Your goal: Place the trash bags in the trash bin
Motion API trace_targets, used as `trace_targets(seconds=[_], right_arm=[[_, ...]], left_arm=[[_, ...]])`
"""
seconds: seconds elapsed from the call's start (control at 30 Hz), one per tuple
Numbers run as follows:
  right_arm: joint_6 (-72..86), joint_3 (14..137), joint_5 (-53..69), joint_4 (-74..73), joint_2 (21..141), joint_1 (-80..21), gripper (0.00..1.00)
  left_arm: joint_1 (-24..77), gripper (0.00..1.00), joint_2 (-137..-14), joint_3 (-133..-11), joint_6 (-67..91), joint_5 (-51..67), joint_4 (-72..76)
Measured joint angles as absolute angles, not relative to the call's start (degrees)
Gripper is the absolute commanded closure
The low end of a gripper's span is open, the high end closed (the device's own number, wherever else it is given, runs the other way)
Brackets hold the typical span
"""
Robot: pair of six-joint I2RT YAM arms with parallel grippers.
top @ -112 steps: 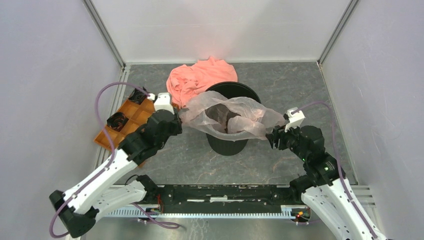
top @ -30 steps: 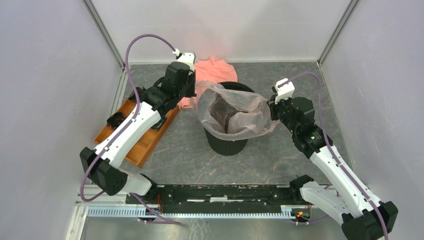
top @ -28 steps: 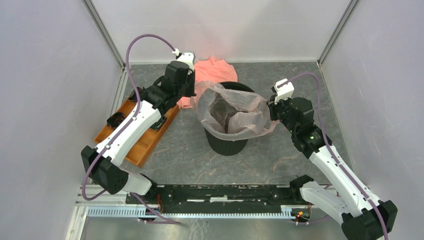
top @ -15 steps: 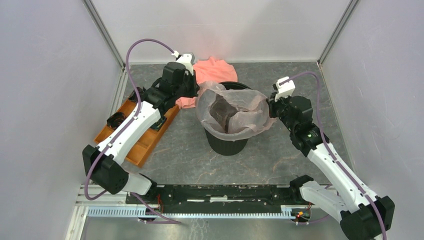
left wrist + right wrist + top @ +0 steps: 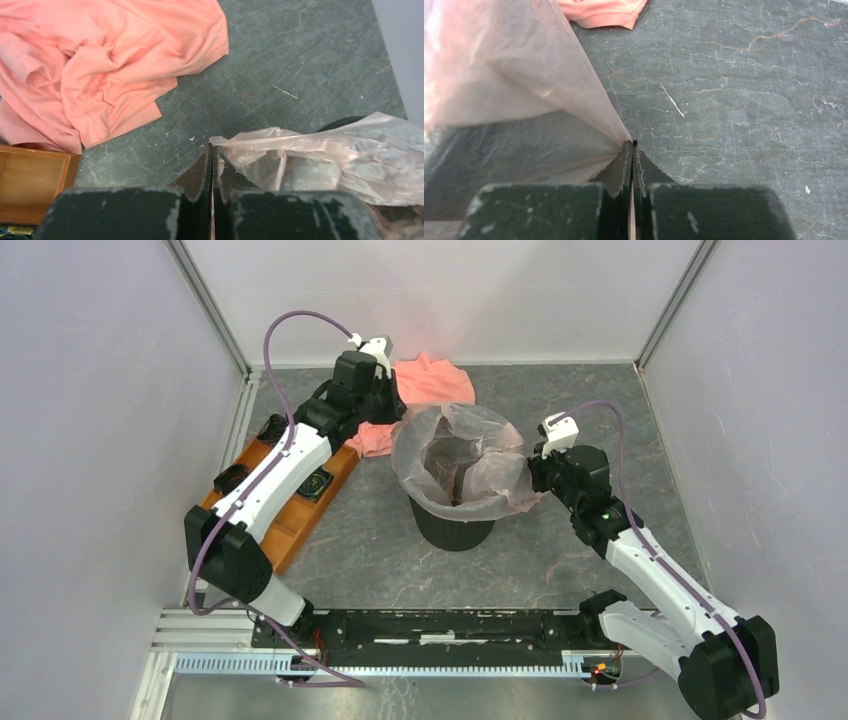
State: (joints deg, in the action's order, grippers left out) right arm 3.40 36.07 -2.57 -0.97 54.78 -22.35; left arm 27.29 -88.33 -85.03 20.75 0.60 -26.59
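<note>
The pale pink translucent trash bag (image 5: 462, 458) is spread open over the mouth of the round black trash bin (image 5: 455, 524) in the middle of the table. My left gripper (image 5: 392, 423) is at the bin's back-left rim, shut on the bag's edge (image 5: 280, 147), with the film pinched between the tips (image 5: 211, 150). At the bin's right side my right gripper (image 5: 533, 468) is shut on the opposite edge of the bag (image 5: 519, 80), the film running from its tips (image 5: 633, 146) out to the left. Most of the bin's rim is hidden under the film.
A salmon-orange cloth (image 5: 420, 390) lies crumpled behind the bin, by the left gripper; it also fills the upper left of the left wrist view (image 5: 95, 60). An orange compartment tray (image 5: 290, 495) sits at the left under the left arm. Walls enclose the table on three sides.
Over the last second the left gripper moved right toward the bin's back rim and the right gripper moved down and left, both keeping hold of the bag. The bag's mouth has settled wider over the bin.
</note>
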Motion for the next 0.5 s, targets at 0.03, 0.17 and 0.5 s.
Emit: trace_targets(seconds=[0.03, 0.17, 0.5], right_arm=[[3.4, 36.3, -2.3, -1.0, 54.8, -22.3, 0.99], [3.4, 38.5, -1.3, -1.3, 54.8, -22.3, 0.97], [3.1, 39.0, -1.4, -0.6, 56.7, -22.3, 0.95]], left_arm=[[27.0, 0.98, -88.8, -84.5, 21.1, 0.9, -26.6], [26.3, 0.98, -88.2, -79.5, 21.6, 1.6, -25.6], [25.9, 0.98, -79.9, -65.3, 24.0, 4.7, -24.9]])
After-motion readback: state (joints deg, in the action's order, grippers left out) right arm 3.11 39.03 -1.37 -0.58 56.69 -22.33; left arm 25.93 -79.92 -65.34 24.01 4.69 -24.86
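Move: Ahead of the right hand by barely 1 cm and about 16 cm to its left stands the trash bin, its middle some 6 cm lower; this hand holds the bag's right edge. From the left hand, which holds the far-left edge, the bin lies about 8 cm back, 11 cm right and 14 cm below. The pink cloth lies roughly 17 cm straight ahead of the left hand, the wooden tray 25 cm left and 4 cm back, both about 25 cm down. Swinging down and then back towards its base, the left hand keeps its pinch on the bag's edge and draws it down by the bin's left side, sinking some 8 cm, coming back about 6 cm and edging left, fingers tipping roughly 10 degrees further down. The right hand keeps its pinch, rising about 3 cm and then easing partway down. ##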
